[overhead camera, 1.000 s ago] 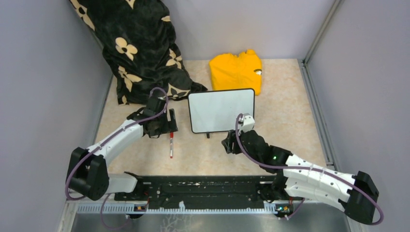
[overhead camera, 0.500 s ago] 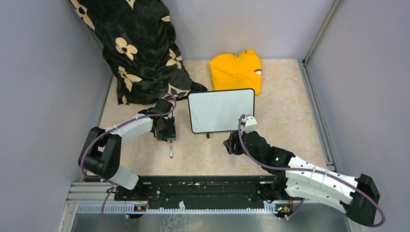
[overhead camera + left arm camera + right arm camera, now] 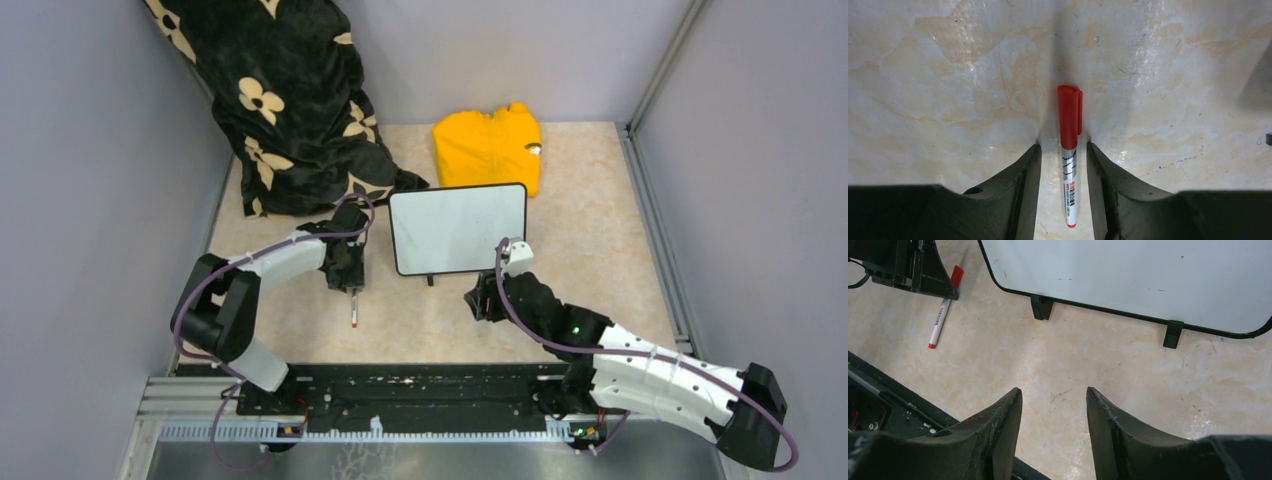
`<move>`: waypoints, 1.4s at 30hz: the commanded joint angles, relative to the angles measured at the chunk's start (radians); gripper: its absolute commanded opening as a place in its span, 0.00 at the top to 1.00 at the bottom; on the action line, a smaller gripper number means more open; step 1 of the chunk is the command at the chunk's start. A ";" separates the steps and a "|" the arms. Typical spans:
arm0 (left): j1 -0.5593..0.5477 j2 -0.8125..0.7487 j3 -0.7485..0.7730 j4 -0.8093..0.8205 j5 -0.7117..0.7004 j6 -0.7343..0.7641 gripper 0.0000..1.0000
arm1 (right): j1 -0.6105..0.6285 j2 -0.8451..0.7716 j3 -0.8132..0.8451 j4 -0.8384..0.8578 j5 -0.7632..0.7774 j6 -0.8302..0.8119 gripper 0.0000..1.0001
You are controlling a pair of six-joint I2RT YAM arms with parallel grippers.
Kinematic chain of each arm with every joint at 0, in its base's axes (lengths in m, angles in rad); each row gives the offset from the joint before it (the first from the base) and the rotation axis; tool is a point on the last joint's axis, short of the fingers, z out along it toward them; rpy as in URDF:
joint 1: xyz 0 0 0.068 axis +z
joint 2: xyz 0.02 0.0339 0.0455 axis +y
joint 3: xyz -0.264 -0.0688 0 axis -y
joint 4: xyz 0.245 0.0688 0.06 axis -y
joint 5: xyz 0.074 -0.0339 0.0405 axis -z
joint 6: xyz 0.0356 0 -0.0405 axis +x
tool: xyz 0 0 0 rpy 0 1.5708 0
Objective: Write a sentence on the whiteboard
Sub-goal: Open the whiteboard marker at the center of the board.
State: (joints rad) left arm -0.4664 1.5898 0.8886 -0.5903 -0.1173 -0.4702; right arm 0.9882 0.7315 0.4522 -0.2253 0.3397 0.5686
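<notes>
The whiteboard (image 3: 458,228) stands in the middle of the table, its white face (image 3: 1128,275) bare, and no sentence shows on it. Left of it lies a slim marker (image 3: 1069,150) with a red cap, cap toward the far side. My left gripper (image 3: 1063,146) is down over the marker's silver barrel. Its fingers stand on either side with a small gap to each, so it is open. In the top view this gripper (image 3: 350,278) covers the cap end, and the marker's tail (image 3: 354,312) sticks out toward me. My right gripper (image 3: 1053,389) hangs open and empty just in front of the board's near edge.
A black blanket with cream flowers (image 3: 290,100) is heaped at the back left. A folded yellow garment (image 3: 490,148) sits right behind the whiteboard. Grey walls close in both sides. A black rail (image 3: 420,390) runs along the near edge.
My left arm has swung in and down onto the marker, and its jaws have narrowed around the barrel. The right gripper has barely shifted.
</notes>
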 commanded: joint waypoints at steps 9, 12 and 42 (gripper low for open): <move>-0.021 0.095 -0.053 -0.011 -0.024 -0.015 0.69 | 0.010 -0.065 0.024 -0.012 0.041 -0.004 0.51; -0.021 0.095 -0.061 -0.007 -0.016 -0.015 0.73 | 0.010 -0.064 0.029 -0.020 0.044 -0.004 0.50; -0.021 -0.613 0.029 -0.015 -0.005 0.034 1.00 | 0.010 -0.206 0.001 0.158 0.080 0.122 0.22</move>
State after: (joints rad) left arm -0.4828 1.1038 0.8589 -0.6498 -0.1883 -0.5148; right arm 0.9882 0.5816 0.4515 -0.2058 0.4080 0.6930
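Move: The marker lies between the left gripper's half-open fingers, which straddle it near the joint of red cap and barrel; its middle is about 2 cm back from the fingers, at their height. The whiteboard's middle is some 12 cm ahead, 24 cm right and 6 cm up, and the blanket's near folds about 23 cm ahead and 7 cm left. From the right hand, the marker is about 26 cm left, 4 cm ahead and 12 cm below. Hold the left gripper down at the table and shut its fingers on the marker, pinching it just by the cap joint. Then raise it about 11 cm, quickly, letting the fingers swing forward some 20 degrees. As it climbs, lift the right hand about 4 cm, opening its empty fingers wider and rolling its left side up. ##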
